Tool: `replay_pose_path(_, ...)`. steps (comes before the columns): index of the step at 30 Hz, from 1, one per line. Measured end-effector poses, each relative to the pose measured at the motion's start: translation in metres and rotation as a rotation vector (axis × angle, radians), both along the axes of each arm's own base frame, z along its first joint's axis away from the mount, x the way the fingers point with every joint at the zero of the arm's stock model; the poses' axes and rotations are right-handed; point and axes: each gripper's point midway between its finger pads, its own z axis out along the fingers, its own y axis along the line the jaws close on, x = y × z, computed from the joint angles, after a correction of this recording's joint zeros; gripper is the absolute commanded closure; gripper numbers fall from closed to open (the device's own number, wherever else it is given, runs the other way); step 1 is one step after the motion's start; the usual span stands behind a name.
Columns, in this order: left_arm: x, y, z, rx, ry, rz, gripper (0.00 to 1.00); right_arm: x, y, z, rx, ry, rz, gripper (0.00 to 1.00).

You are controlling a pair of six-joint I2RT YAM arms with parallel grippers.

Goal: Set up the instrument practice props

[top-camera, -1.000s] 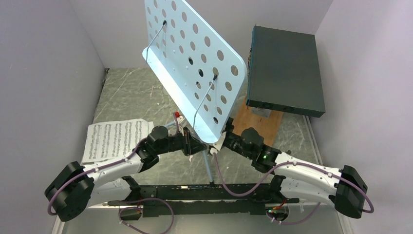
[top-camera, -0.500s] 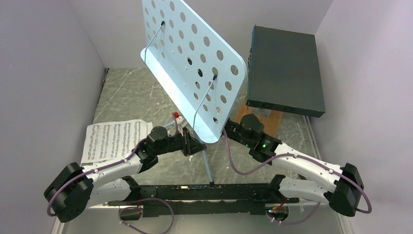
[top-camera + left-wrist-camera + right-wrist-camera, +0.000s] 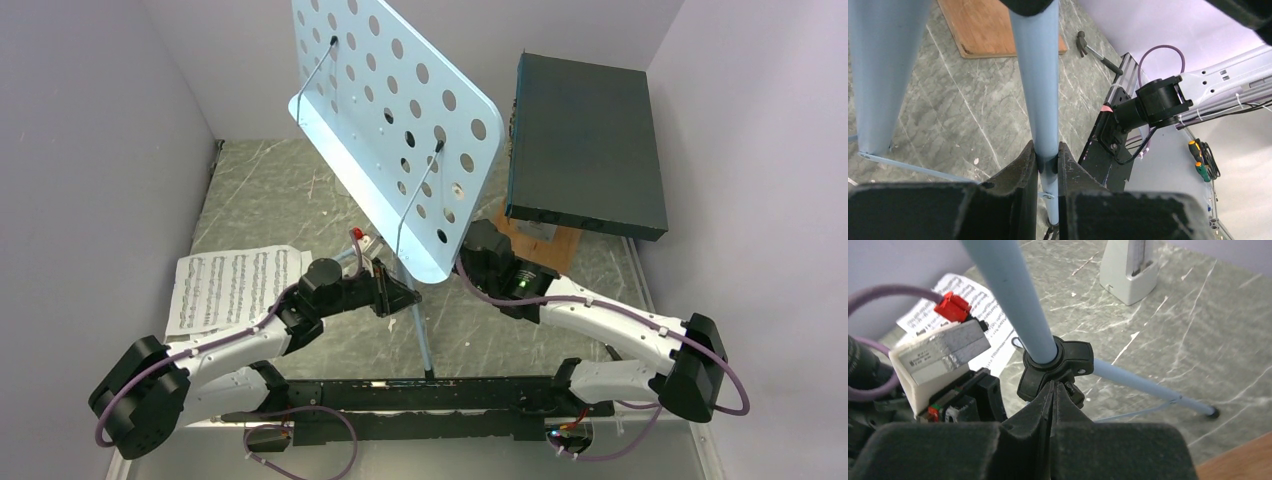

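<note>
The light blue perforated music stand [image 3: 400,130] stands at the table's middle on tripod legs. My left gripper [image 3: 398,296] is shut on one of its blue tubes [image 3: 1040,90], seen between the fingers in the left wrist view [image 3: 1047,157]. My right gripper [image 3: 1053,386] is shut, its tips against the black tripod hub [image 3: 1058,365]; in the top view it is hidden under the stand's desk. The white sheet-music pages [image 3: 235,285] lie at the left. The grey-white metronome [image 3: 1133,270] stands on the table beyond the hub.
A big dark box [image 3: 585,140] sits on a wooden board [image 3: 545,255] at the back right. A small hammer [image 3: 1098,50] lies by the board. One stand leg [image 3: 1148,385] stretches right along the table. Grey walls close both sides.
My right arm has pushed forward and left, under the stand's desk, to the hub. The desk has shifted slightly left. My left gripper has kept its hold.
</note>
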Motion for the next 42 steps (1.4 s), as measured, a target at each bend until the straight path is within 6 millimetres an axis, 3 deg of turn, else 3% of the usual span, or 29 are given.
replay_pose_path(10,0.003,0.000,0.000,-0.001,-0.004,0.014,1.00,0.004,-0.001,-0.002,0.170,0.294,-0.134,1.00)
replay_pose_path(11,0.004,0.001,0.000,-0.001,-0.004,0.017,1.00,0.004,-0.001,-0.003,0.176,0.314,-0.130,0.95)
replay_pose_path(12,0.004,0.001,0.000,0.000,-0.004,0.020,1.00,0.004,-0.001,-0.002,0.178,0.325,-0.123,0.71)
replay_pose_path(14,0.004,0.002,0.000,0.002,-0.003,0.024,0.90,0.003,0.000,-0.002,0.181,0.337,-0.105,0.43)
replay_pose_path(16,0.007,0.005,0.001,0.006,0.003,0.047,0.70,0.003,-0.008,-0.003,0.154,0.325,-0.108,0.30)
replay_pose_path(18,-0.001,0.007,0.000,0.021,0.020,0.026,0.52,0.016,-0.018,-0.003,0.145,0.304,-0.139,0.23)
replay_pose_path(20,-0.015,0.009,-0.007,0.054,0.062,-0.016,0.31,0.019,-0.022,-0.005,0.128,0.295,-0.141,0.20)
replay_pose_path(24,-0.029,0.015,0.002,0.071,0.082,-0.039,0.11,0.011,-0.026,-0.005,0.080,0.267,-0.115,0.15)
replay_pose_path(31,-0.040,0.038,0.034,0.076,0.064,0.011,0.01,-0.024,-0.032,-0.004,0.064,0.228,-0.035,0.11)
replay_pose_path(34,-0.034,0.059,0.045,0.111,0.063,0.133,0.01,-0.040,-0.031,-0.012,0.057,0.234,0.005,0.10)
replay_pose_path(39,-0.005,0.111,0.052,0.213,0.062,0.463,0.01,-0.065,-0.014,-0.047,0.008,0.261,0.070,0.11)
replay_pose_path(42,0.009,0.135,0.050,0.272,0.027,0.599,0.01,-0.071,-0.007,-0.072,-0.039,0.275,0.041,0.21)
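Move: The left hand's shut fingers hold the music stand's near tripod leg; the black tripod hub lies about 12 cm ahead, 4 cm left and 9 cm above that grip. The right hand's closed fingertips are at the hub, whose middle is some 2 cm ahead, 2 cm left and 1 cm up. From the right hand the held part of the leg lies about 11 cm back, 1 cm right and 10 cm lower, and the wooden board about 8 cm ahead, 33 cm right and 25 cm down. Rolling on clockwise, seen along its fingers, the right hand turns about 20 degrees at the hub's knob while the left steadies the leg. Then both open: the right leaves the hub and draws back and down to face the near leg; the left lets go, backs off and rises a few centimetres, then swings left about 13 cm and forward again, turning some 35 degrees counter-clockwise. ##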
